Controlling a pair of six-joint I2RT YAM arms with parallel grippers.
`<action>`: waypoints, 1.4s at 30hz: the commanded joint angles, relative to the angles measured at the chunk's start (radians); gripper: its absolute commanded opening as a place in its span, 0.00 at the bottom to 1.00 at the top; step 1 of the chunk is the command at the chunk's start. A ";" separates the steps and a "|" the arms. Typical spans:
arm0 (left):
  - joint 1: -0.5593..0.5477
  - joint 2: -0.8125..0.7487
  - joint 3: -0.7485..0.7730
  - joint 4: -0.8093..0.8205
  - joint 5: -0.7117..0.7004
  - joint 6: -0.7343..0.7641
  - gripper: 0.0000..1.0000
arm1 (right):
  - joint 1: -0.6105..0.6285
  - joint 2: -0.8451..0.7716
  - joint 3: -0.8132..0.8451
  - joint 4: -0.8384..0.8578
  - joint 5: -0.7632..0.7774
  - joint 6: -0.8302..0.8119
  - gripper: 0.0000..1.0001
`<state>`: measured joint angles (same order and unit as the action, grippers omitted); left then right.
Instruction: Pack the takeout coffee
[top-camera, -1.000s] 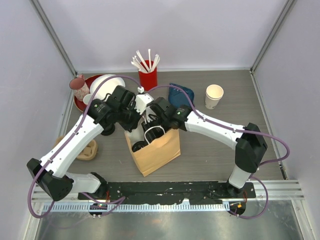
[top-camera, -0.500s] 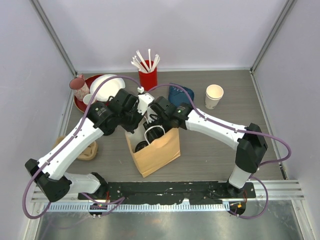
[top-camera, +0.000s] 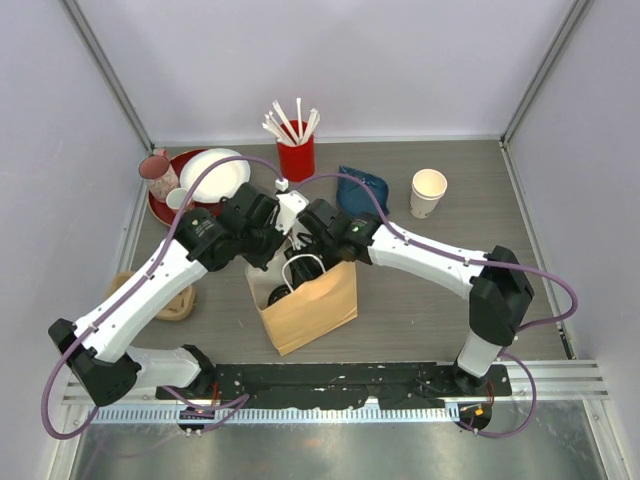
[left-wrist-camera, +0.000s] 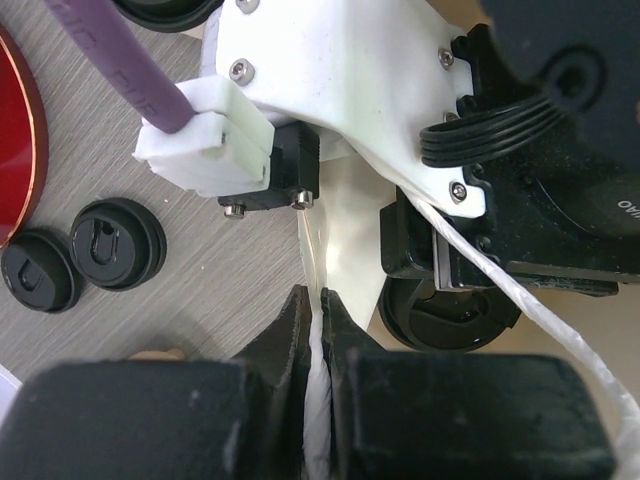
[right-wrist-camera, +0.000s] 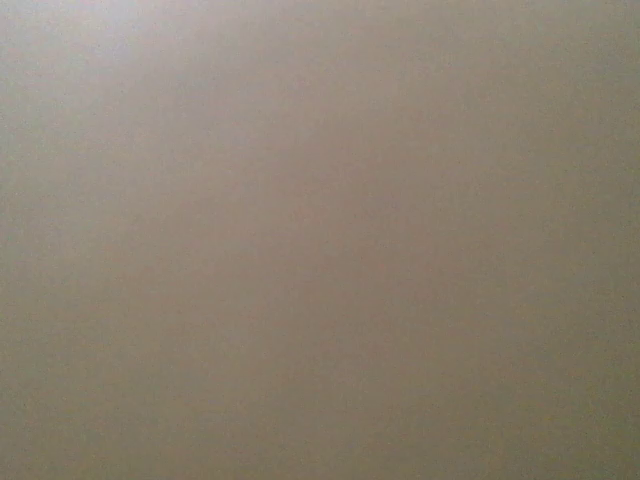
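Observation:
A brown paper bag (top-camera: 312, 308) stands open at the table's middle. My left gripper (top-camera: 272, 252) (left-wrist-camera: 318, 297) is shut on the bag's white twisted handle (left-wrist-camera: 310, 245) at the left side of the mouth. My right gripper (top-camera: 302, 262) reaches down into the bag's mouth, its fingers hidden; the right wrist view is a blank brown blur. A black round lid of a takeout coffee (left-wrist-camera: 450, 318) (top-camera: 277, 296) shows inside the bag just below the right gripper, its cup body hidden. Whether the right gripper holds it I cannot tell.
Two black round lids (left-wrist-camera: 118, 243) (left-wrist-camera: 38, 272) sit on the table left of the bag. At the back stand a red straw holder (top-camera: 296, 156), a red plate (top-camera: 160, 205) and a pink mug (top-camera: 157, 170). There are also a blue cloth (top-camera: 362, 187), a lidless cup (top-camera: 428, 192) and a cardboard carrier (top-camera: 170, 302).
The right gripper has moved slightly down. The left gripper stays shut on the handle.

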<state>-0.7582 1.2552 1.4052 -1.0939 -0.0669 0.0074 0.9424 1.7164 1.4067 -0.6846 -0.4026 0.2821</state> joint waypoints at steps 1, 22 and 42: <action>-0.064 -0.053 -0.005 0.114 0.098 0.147 0.00 | 0.016 0.092 -0.042 -0.130 0.062 0.061 0.09; -0.064 -0.056 -0.058 0.005 0.176 0.312 0.00 | 0.027 -0.273 -0.002 0.094 0.166 0.118 0.85; -0.064 -0.059 -0.046 0.003 0.167 0.290 0.00 | 0.027 -0.480 -0.020 0.180 0.295 0.022 0.88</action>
<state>-0.8165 1.1831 1.3670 -0.9932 0.0952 0.2707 0.9737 1.3590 1.3437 -0.7101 -0.1600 0.3191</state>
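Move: The right hand is down inside the paper bag at the coffee cup, whose middle lies about 5 cm to its left, 2 cm back and 4 cm lower. From the left hand, pinching the bag's rim and handle, that cup is some 4 cm back, 3 cm right and 15 cm down. Outside, another coffee cup stands about 15 cm ahead of the left hand, 4 cm right and 17 cm below; the spare lids lie 6 cm ahead, 13 cm left and 21 cm below. Lets go of the coffee cup inside the bag: the right fingers spread from about a third open to nearly wide, and the hand draws up some 9 cm towards the bag's mouth, drifting about 4 cm right with its fingers tipping forward. The left hand keeps its pinch on the rim and handle, easing 3 cm right and slightly up and back as it turns about 20 degrees clockwise. ##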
